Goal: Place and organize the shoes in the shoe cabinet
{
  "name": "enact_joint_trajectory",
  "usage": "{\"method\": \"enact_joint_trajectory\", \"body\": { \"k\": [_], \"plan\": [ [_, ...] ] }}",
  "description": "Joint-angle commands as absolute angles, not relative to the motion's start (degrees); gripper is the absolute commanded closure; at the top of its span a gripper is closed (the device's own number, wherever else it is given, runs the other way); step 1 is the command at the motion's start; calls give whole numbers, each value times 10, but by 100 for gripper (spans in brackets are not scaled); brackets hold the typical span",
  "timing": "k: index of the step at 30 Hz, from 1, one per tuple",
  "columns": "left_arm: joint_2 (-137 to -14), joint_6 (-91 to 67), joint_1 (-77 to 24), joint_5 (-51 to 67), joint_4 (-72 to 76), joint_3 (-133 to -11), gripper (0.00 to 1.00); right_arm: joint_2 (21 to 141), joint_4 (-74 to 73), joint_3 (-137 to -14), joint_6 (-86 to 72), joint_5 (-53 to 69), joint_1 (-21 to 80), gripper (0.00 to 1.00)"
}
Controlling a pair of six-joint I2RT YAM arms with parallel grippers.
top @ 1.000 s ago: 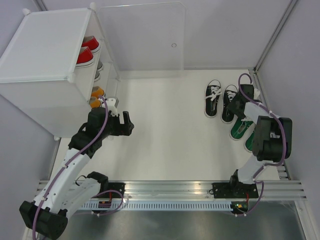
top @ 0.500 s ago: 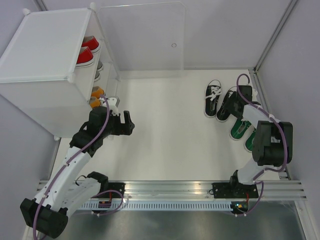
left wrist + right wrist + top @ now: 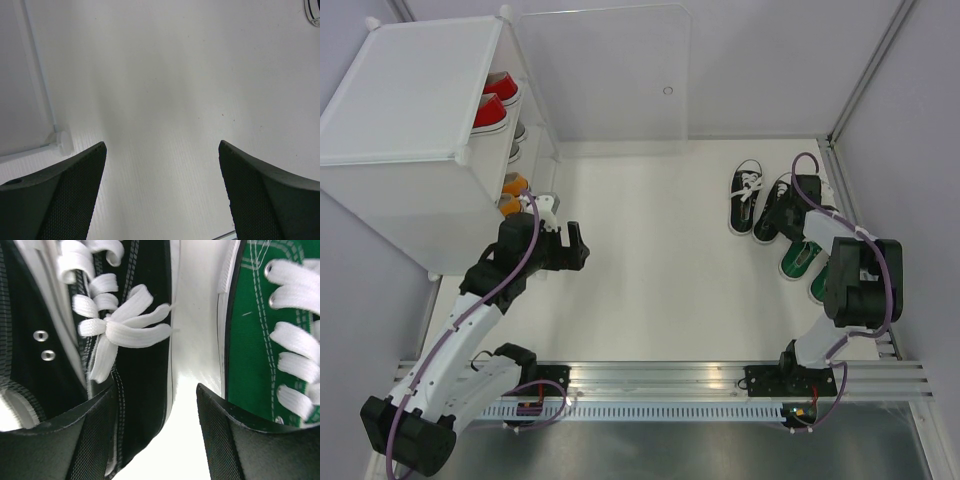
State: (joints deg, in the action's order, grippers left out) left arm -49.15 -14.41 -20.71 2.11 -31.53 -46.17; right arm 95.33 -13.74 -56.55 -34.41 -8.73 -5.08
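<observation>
The shoe cabinet (image 3: 400,110) stands at the back left with red shoes (image 3: 495,100), a grey one (image 3: 518,133) and orange ones (image 3: 512,188) on its shelves. Two black shoes (image 3: 745,195) (image 3: 768,222) and a green pair (image 3: 800,258) lie at the right. My right gripper (image 3: 788,197) is down on the right black shoe (image 3: 145,340). It (image 3: 156,387) is open, one finger inside the shoe and the other outside its side wall, next to a green shoe (image 3: 250,350). My left gripper (image 3: 575,245) (image 3: 162,144) hangs open and empty over bare floor beside the cabinet.
The clear door panel (image 3: 610,70) stands open along the back wall. A round corner connector (image 3: 62,140) of the cabinet shows in the left wrist view. Side walls close in the table on the left and right, and a metal rail (image 3: 660,375) runs along the near edge.
My right gripper has shifted slightly to the left over the right black shoe, and that shoe has turned, its near end swinging left. The left arm has stayed still.
</observation>
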Motion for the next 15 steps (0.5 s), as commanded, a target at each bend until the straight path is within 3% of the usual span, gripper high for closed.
{"method": "enact_joint_trajectory", "body": {
  "k": [1,4,10,13,15],
  "plan": [
    [-492,-124,-207,33,-294,-459,5,983,-135,-562,-352,-121,-50,32],
    [-493,-124,-206,33,-295,-459,5,1005,-138,-570,-344,-134,-51,33],
    [-497,-124,-207,33,-295,-459,5,1019,-138,-596,-325,-146,-51,45],
    [-496,-123,-207,33,-295,-459,5,1020,-147,-606,-317,-164,-51,61],
    [-496,-123,-207,33,-295,-459,5,1020,-153,-611,-318,-178,-52,78]
  ]
}}
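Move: The right black shoe, toe pointing away, has its middle about 4 cm ahead of the right hand, 3 cm to its left and 3 cm lower. The left black shoe lies about 7 cm ahead and 10 cm left; the nearer green shoe about 8 cm right and 4 cm back, both some 3 cm lower. From the left hand the right black shoe is roughly 18 cm ahead, 53 cm right and 16 cm down. The right hand sinks about 2 cm onto the right-hand side of the right black shoe, just behind the lace bow, its left finger going down at the shoe opening and its right finger outside, between this shoe and the green one. Once down it shifts barely a centimetre forward and closes its fingers from about two-thirds open to under a third, pinching the side wall of the shoe as the wrist tips down by only about 5 degrees. ##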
